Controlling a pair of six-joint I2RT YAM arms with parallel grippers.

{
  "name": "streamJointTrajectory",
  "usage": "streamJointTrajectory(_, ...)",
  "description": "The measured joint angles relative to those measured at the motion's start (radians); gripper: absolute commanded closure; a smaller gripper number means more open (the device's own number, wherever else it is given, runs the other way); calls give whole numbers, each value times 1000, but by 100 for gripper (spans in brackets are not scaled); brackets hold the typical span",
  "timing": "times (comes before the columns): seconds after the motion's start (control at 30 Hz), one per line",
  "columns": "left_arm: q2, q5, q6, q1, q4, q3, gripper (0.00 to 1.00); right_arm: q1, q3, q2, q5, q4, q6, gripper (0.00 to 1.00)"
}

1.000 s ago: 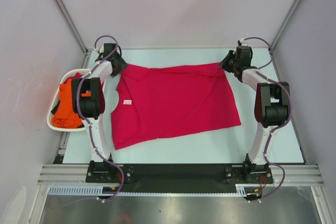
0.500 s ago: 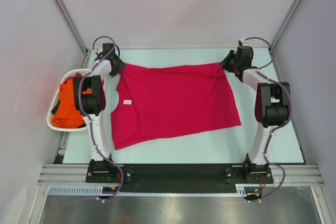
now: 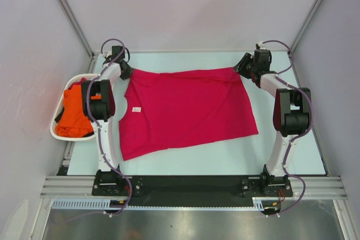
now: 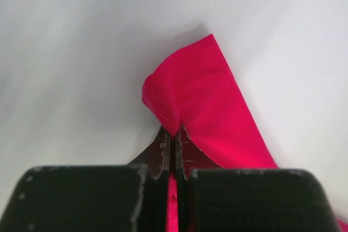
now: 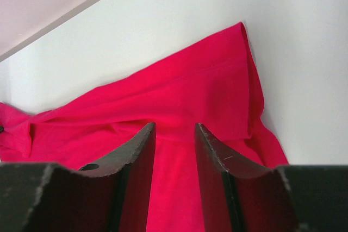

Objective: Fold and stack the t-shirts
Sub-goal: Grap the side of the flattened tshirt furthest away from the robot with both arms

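Observation:
The crimson t-shirt (image 3: 185, 111) lies spread flat across the middle of the table. My left gripper (image 3: 125, 70) is at its far left corner. In the left wrist view the left gripper (image 4: 175, 134) is shut on a hemmed fold of the crimson t-shirt (image 4: 206, 96). My right gripper (image 3: 243, 66) sits at the shirt's far right corner. In the right wrist view the right gripper (image 5: 174, 129) stands open, the crimson t-shirt (image 5: 179, 91) lying under and beyond the gap. The orange t-shirt (image 3: 73, 115) is bunched up in the basket.
A white oval basket (image 3: 56, 133) stands at the table's left edge beside the left arm. Grey walls close in the back and both sides. Bare pale table (image 3: 225, 158) shows in front of the shirt.
The left gripper has shut on the shirt's far left corner. The right gripper's fingers have parted over the far right corner. Neither arm has shifted much, and the shirt lies as before.

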Motion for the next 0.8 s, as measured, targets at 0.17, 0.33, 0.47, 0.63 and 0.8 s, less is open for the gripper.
streamJointTrajectory(0.17,-7,-24,8,0,-3,-9,100,0,0,4,1,-17,0,54)
streamJointTrajectory(0.33,-29,-42,13,0,-10,-13,100,7,24,49,16,-55,0,56)
streamJointTrajectory(0.47,-43,-42,19,0,-11,-13,100,13,66,105,41,-102,-2,58)
streamJointTrajectory(0.63,-46,-42,27,0,-10,-19,100,20,68,120,71,-142,-5,59)
streamJointTrajectory(0.8,-46,-43,27,0,-10,-29,100,29,87,121,106,-173,-19,60)
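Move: The right hand, partly open, hangs about 9 cm above the t-shirt's far right corner, which lies some 6 cm ahead; the folded flap's near corner is roughly 1 cm ahead and 2 cm to the right, at the same depth. The left hand already pinches the cloth about 2 cm short of the t-shirt's far left corner, at hand height; the white label is some 19 cm back and 3 cm right, the basket about 18 cm back and 25 cm left. The right hand sinks almost straight down, about 6 cm, towards the folded-over cloth at the t-shirt's far right end, tipping its fingers some 10 degrees more steeply downward and keeping them partly open, with no touch to be made out. The left fingers, already shut on the far left end, keep their pinch while that hand eases up a centimetre or two, its left side tilting up only slightly. ##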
